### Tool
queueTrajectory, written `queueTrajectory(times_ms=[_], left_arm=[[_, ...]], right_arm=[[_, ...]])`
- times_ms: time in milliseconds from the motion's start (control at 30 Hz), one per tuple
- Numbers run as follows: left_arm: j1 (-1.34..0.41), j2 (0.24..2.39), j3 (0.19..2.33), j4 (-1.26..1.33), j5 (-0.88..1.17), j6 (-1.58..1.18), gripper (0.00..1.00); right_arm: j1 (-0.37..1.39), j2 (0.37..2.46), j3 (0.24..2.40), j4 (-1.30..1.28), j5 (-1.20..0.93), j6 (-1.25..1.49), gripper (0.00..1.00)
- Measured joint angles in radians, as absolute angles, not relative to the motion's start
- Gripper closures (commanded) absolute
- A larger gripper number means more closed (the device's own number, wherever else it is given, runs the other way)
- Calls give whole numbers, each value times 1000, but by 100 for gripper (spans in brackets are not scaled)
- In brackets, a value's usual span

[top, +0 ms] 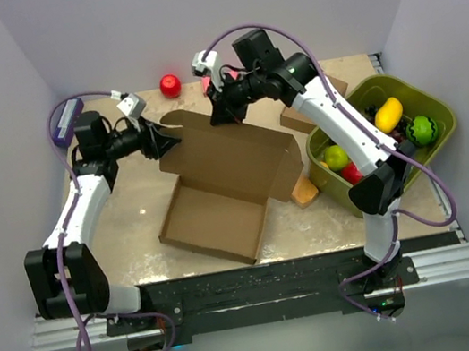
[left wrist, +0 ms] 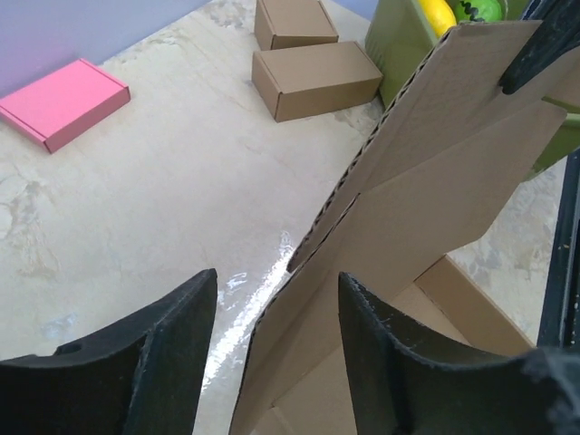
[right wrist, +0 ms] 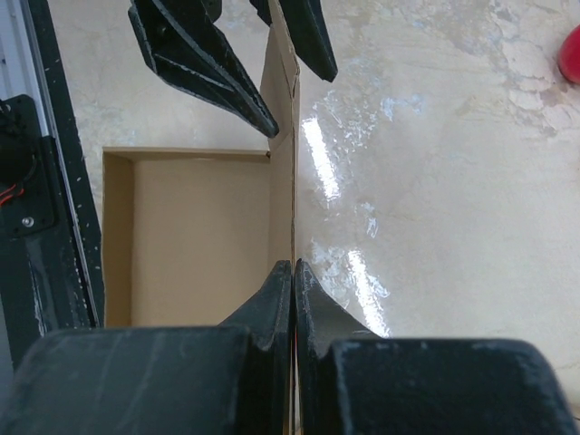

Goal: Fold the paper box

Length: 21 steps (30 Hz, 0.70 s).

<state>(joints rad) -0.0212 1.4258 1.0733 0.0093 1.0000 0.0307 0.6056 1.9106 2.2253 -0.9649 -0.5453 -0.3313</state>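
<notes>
The paper box [top: 222, 209] lies mid-table as an open brown tray, its lid panel [top: 230, 149] raised at the back. My right gripper [top: 222, 116] is shut on the lid's top edge; in the right wrist view its jaws [right wrist: 294, 265] pinch the thin cardboard edge [right wrist: 283, 109] above the tray's inside [right wrist: 199, 236]. At the lid's left end, my left gripper [top: 166, 139] is open. From the left wrist its fingers [left wrist: 181, 344] straddle the lid's side flap [left wrist: 435, 181], with a gap on the left side. Both left fingers [right wrist: 208, 63] show in the right wrist view, either side of the panel.
A green bin [top: 442, 116] of toy fruit stands at the right. Two small closed brown boxes [left wrist: 315, 79] [left wrist: 294, 22] sit beside it, and a pink flat box [left wrist: 63, 101] lies at the back. A red toy apple [top: 170, 85] rests at the back edge, and a small tan block [top: 304, 190] near the tray.
</notes>
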Motion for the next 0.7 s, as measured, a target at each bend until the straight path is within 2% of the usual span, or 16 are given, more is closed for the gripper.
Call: queueTrajectory(times_ms=[33, 100, 133, 167, 200, 233, 267, 300, 400, 433, 533, 700], left_arm=[[-22, 1426, 1073, 9, 996, 35, 58], [-20, 1426, 1073, 10, 987, 34, 64], [-20, 1426, 1073, 8, 986, 36, 75], [-20, 1426, 1073, 8, 983, 37, 81], [-20, 1426, 1073, 6, 982, 35, 87], [-20, 1426, 1073, 4, 984, 34, 97], [-20, 1425, 1070, 5, 989, 35, 100], [-23, 1423, 1066, 5, 992, 33, 100], [-27, 1415, 1047, 10, 958, 38, 100], [-27, 1411, 1038, 10, 938, 38, 100], [-27, 1379, 1011, 4, 848, 37, 100], [-29, 1248, 934, 1, 606, 34, 100]], right_arm=[[606, 1911, 2222, -961, -546, -331, 100], [606, 1911, 2209, -950, -546, -331, 100], [606, 1910, 2201, -943, -545, -331, 100], [606, 1910, 2194, -937, -544, -331, 100], [605, 1909, 2186, -927, -541, -331, 93], [604, 1908, 2179, -918, -535, -330, 87], [603, 1906, 2170, -904, -525, -327, 80], [602, 1906, 2163, -894, -518, -320, 55], [602, 1897, 2138, -874, -500, -295, 27], [602, 1893, 2130, -870, -490, -282, 15], [603, 1861, 2093, -828, -433, -237, 5], [604, 1750, 2001, -739, -249, -101, 5]])
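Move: The lid's left edge already stands between my left fingers, still parted, practically at the hand point. The box tray's middle lies about 17 cm back from that hand, 6 cm to its right and 14 cm down; the red apple is some 19 cm ahead, straight out, and the pink box about 18 cm ahead and 14 cm right, both 15 cm lower. From my right hand, pinching the lid's upper edge, that left edge is about 10 cm left, 1 cm back and 4 cm lower. I hold my left hand in place and shut its fingers on the lid's left edge, then draw it about 5 cm to the left, turning counter-clockwise some 20 degrees. My right hand, still pinching the lid at first, eases slightly down and forward, opens wide to let go, then backs off right and up, swinging clockwise. ##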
